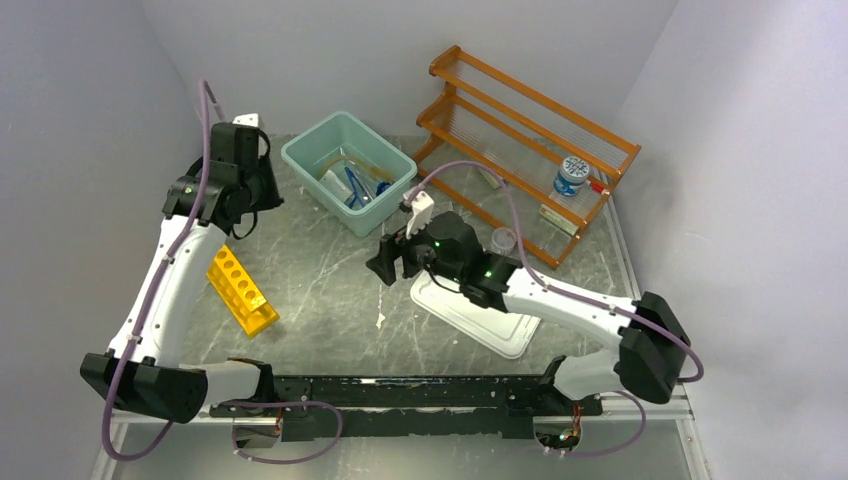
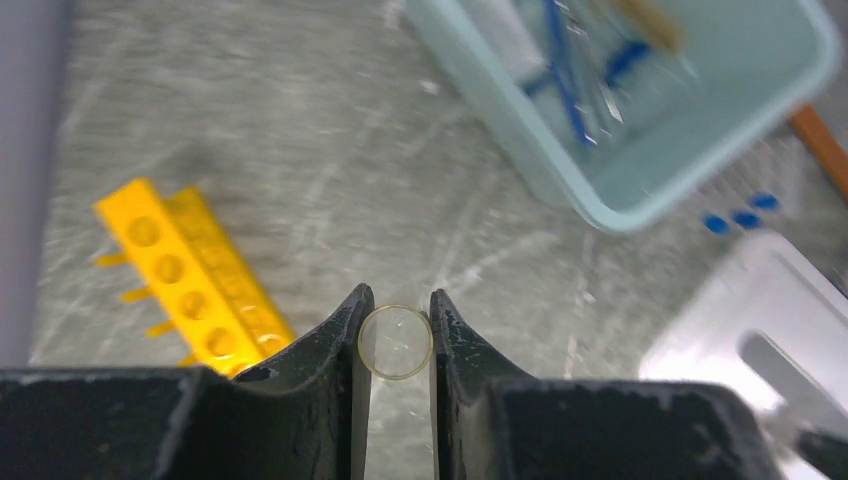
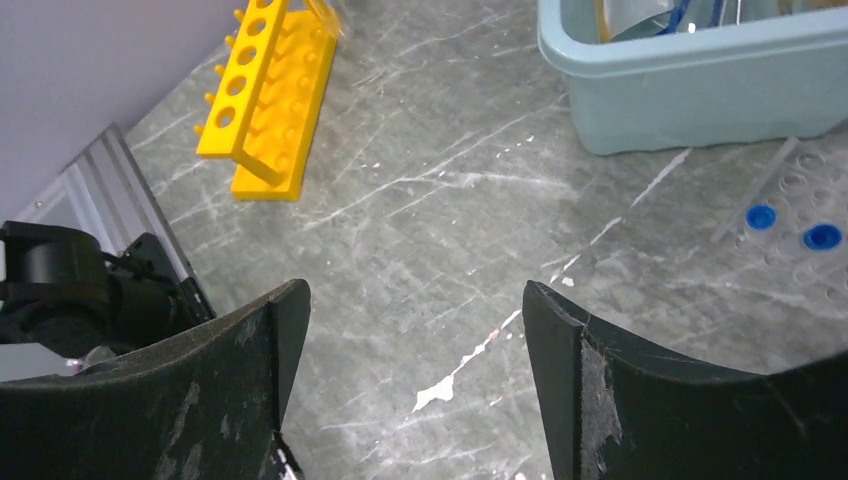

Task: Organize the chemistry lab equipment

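Observation:
In the left wrist view my left gripper (image 2: 398,296) is shut on a clear glass tube (image 2: 396,343), seen end-on between the fingers. It hangs above the table, up and to the right of the yellow holed test-tube rack (image 2: 190,285) (image 1: 242,290). My right gripper (image 3: 415,295) (image 1: 385,265) is open with nothing between its fingers, over bare table near the centre. A pale teal bin (image 1: 348,170) holds blue tweezers (image 1: 355,187) and other small items. Blue-capped vials (image 3: 762,216) lie on the table beside the bin.
An orange wooden two-tier shelf (image 1: 530,150) stands at the back right with a small blue-lidded jar (image 1: 571,175) on it. A white tray (image 1: 480,315) lies under the right arm. A small clear cup (image 1: 503,240) stands between tray and shelf.

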Available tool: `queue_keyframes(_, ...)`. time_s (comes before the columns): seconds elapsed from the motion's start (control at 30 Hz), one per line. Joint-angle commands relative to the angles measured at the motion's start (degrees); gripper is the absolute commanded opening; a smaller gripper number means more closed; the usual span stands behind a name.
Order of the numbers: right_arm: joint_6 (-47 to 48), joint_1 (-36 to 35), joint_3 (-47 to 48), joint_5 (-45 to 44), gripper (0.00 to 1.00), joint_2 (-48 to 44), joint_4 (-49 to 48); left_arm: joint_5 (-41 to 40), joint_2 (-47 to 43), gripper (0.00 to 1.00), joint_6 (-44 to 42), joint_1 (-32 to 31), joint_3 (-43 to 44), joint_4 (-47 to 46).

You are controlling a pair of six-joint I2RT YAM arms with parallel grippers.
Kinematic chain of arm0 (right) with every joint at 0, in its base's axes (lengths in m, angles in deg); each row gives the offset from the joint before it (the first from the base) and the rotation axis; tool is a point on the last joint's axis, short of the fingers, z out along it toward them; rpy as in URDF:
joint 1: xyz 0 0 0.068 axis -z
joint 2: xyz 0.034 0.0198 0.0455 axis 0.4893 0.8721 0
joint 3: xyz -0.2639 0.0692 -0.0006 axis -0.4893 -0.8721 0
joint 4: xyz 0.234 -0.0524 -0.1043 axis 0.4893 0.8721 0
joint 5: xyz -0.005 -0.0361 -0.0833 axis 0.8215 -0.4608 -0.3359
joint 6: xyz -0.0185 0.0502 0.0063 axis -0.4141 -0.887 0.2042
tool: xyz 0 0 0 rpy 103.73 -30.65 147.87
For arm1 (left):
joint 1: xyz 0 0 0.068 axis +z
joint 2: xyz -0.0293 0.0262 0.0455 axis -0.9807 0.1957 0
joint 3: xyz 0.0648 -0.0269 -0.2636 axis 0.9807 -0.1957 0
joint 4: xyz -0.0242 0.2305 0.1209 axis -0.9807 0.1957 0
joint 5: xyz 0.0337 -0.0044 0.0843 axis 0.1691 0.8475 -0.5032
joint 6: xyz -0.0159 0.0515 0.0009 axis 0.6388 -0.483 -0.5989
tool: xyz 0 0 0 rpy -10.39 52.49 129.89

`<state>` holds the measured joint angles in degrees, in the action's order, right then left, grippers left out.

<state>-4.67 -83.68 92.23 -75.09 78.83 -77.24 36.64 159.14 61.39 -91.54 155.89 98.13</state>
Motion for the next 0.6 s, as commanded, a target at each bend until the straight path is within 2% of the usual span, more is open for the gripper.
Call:
queue_keyframes(0.0, -4.7, 0.2, -4.7, -2.7, 0.81, -4.4, -0.4, -17.1, -0.2, 0.10, 0.5, 3.7, 1.3, 0.5)
queue_keyframes(0.17, -6.5, 0.2, -8.7, 0.0, 0.81, -6.9, -1.6, -19.9, 0.5, 0.09, 2.6, 11.7, 0.2, -1.3)
queue_keyframes(0.37, -7.7, 0.3, -12.0, 1.1, 0.80, -8.0, -2.8, -16.5, 1.7, 0.08, 5.6, 22.1, -1.2, -4.2)
queue_keyframes(0.57, -8.0, 0.4, -13.7, 2.2, 0.80, -8.4, -4.2, -13.3, 1.9, 0.07, 7.4, 25.6, -7.4, -10.9)
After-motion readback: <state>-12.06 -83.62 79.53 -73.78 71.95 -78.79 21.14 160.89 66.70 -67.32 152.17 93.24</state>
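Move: The yellow rack I am bringing the held glass tube to lies about 14 cm to the left of my left hand, some 5 cm back and roughly 23 cm below. The teal basin sits about 17 cm ahead of that hand and 17 cm to its right, around 20 cm below. From my right hand, the rack is about 34 cm to the left, 2 cm ahead and 16 cm down. I keep the tube pinched in my left fingers and sweep that hand about 18 cm left, away from the basin and in above the outer end of the yellow rack, swinging it some 40 degrees counter-clockwise and just starting to sink at the end. My right hand, empty and open, eases down, back and to the right. ##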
